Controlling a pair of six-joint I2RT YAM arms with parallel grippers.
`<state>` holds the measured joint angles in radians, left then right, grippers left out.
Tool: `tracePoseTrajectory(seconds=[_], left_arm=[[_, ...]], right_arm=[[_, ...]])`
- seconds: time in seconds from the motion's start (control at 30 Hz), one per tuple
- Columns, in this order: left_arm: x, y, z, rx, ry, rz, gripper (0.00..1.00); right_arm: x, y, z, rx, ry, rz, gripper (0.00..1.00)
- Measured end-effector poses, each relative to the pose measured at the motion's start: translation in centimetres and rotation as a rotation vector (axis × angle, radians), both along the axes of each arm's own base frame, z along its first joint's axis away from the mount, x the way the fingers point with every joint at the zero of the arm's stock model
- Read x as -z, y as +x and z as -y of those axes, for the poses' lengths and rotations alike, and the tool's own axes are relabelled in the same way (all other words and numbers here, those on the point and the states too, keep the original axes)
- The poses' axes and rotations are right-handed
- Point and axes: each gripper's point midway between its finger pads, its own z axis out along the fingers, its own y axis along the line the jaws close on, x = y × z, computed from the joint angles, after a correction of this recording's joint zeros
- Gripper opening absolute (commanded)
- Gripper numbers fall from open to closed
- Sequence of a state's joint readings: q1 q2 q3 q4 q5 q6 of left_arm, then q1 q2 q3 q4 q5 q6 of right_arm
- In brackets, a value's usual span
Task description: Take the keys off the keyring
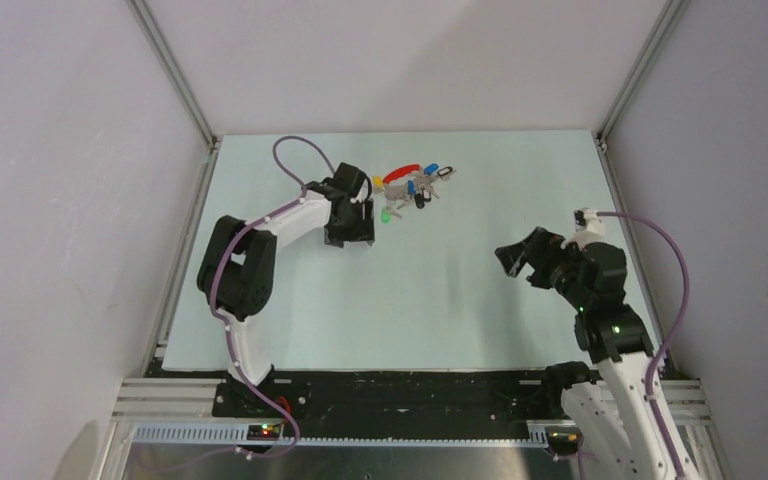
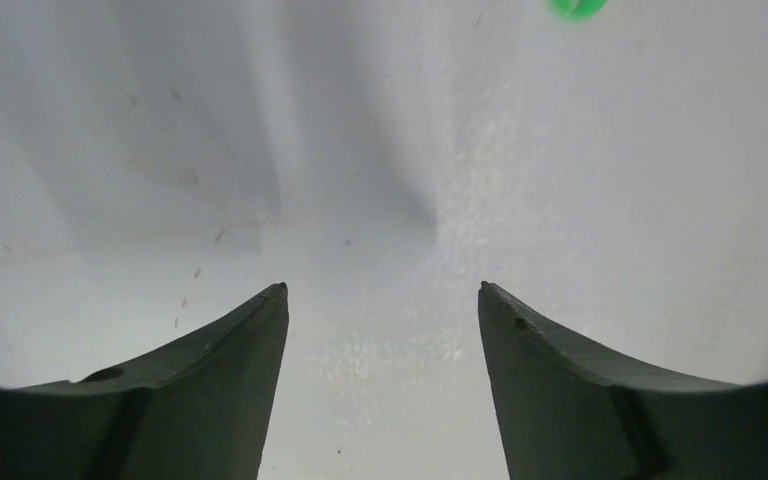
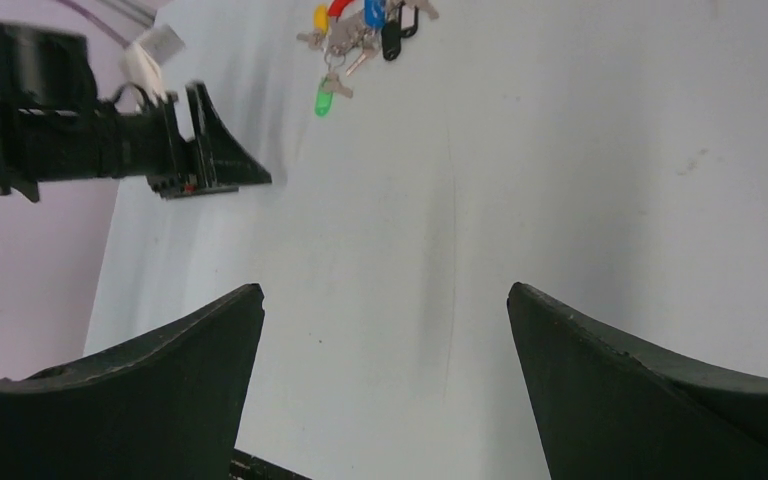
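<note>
The keyring's red crescent lies at the far middle of the table, with the keys bunched around it: blue, yellow and dark heads. A green-headed key lies at the near left of the bunch. My left gripper is open and empty, just left of and nearer than the green key, whose head shows at the top edge of the left wrist view. My right gripper is open and empty, well to the right of and nearer than the bunch. The right wrist view shows the keys far ahead.
The left gripper's black body shows in the right wrist view, left of the green key. Metal frame posts and grey walls close the table on the left, back and right. The arm bases stand at the near edge.
</note>
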<state>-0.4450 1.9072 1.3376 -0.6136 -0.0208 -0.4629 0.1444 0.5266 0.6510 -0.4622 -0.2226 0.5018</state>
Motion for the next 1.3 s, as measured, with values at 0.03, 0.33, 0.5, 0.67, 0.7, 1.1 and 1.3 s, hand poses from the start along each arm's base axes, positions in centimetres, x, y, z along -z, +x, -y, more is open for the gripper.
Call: tracePoseTrajectory(seconds=[0.03, 0.33, 0.5, 0.67, 0.7, 1.1, 1.3], left_arm=[[-0.6, 0.7, 0.1, -0.002, 0.008, 0.026, 0.81], [-6.8, 2.4, -0.8, -0.054, -0.013, 0.257, 0.97], [-8.8, 0.6, -2.3, -0.095, -0.047, 0.347, 0.98], [-8.5, 2.7, -2.5, -0.147, -0.12, 0.361, 0.96], [-8.3, 3.4, -2.6, -0.158, -0.132, 0.357, 0.96], [-7.5, 6.8, -2.7, -0.202, -0.239, 0.333, 0.96], [-7.6, 6.6, -2.7, -0.198, -0.248, 0.333, 0.96]], right_arm=[[0.5, 0.4, -0.4, -0.014, 0.0, -0.022, 0.99], [6.9, 6.2, -7.8, -0.173, -0.119, -0.269, 0.96], [8.2, 11.8, -11.8, -0.169, -0.177, -0.273, 0.94], [9.8, 19.3, -15.9, -0.117, -0.21, -0.262, 0.94], [10.0, 20.8, -16.6, -0.104, -0.21, -0.259, 0.94], [16.1, 33.5, -21.4, 0.083, -0.303, -0.358, 0.76], [19.4, 30.6, -18.9, 0.119, -0.424, -0.475, 0.48]])
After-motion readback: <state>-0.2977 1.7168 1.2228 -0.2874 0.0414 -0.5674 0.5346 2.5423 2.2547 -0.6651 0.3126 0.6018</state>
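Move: The near blue tag on the keyring lies some 33 cm ahead of the right hand, 19 cm to its left and 20 cm below. The two black fobs sit about 4 cm to the right of that tag and 3 cm nearer, the green tag 7 cm to its left and 8 cm nearer, the red handle 5 cm beyond it and 2 cm left. From the left hand, the near blue tag is roughly 14 cm ahead, 12 cm right and a little lower. The right fingers end low around the near blue tag and a key beside it, partly closed from wide open, after a long sweep forward (about 33 cm), left and down with the wrist tipping down some 25 degrees and rolling its left side down; the last bit draws back 3 cm. Meanwhile the left hand, empty, lifts about 8 cm, opens fully and tilts its fingers outward, ending some 7 cm farther forward, slightly left. ##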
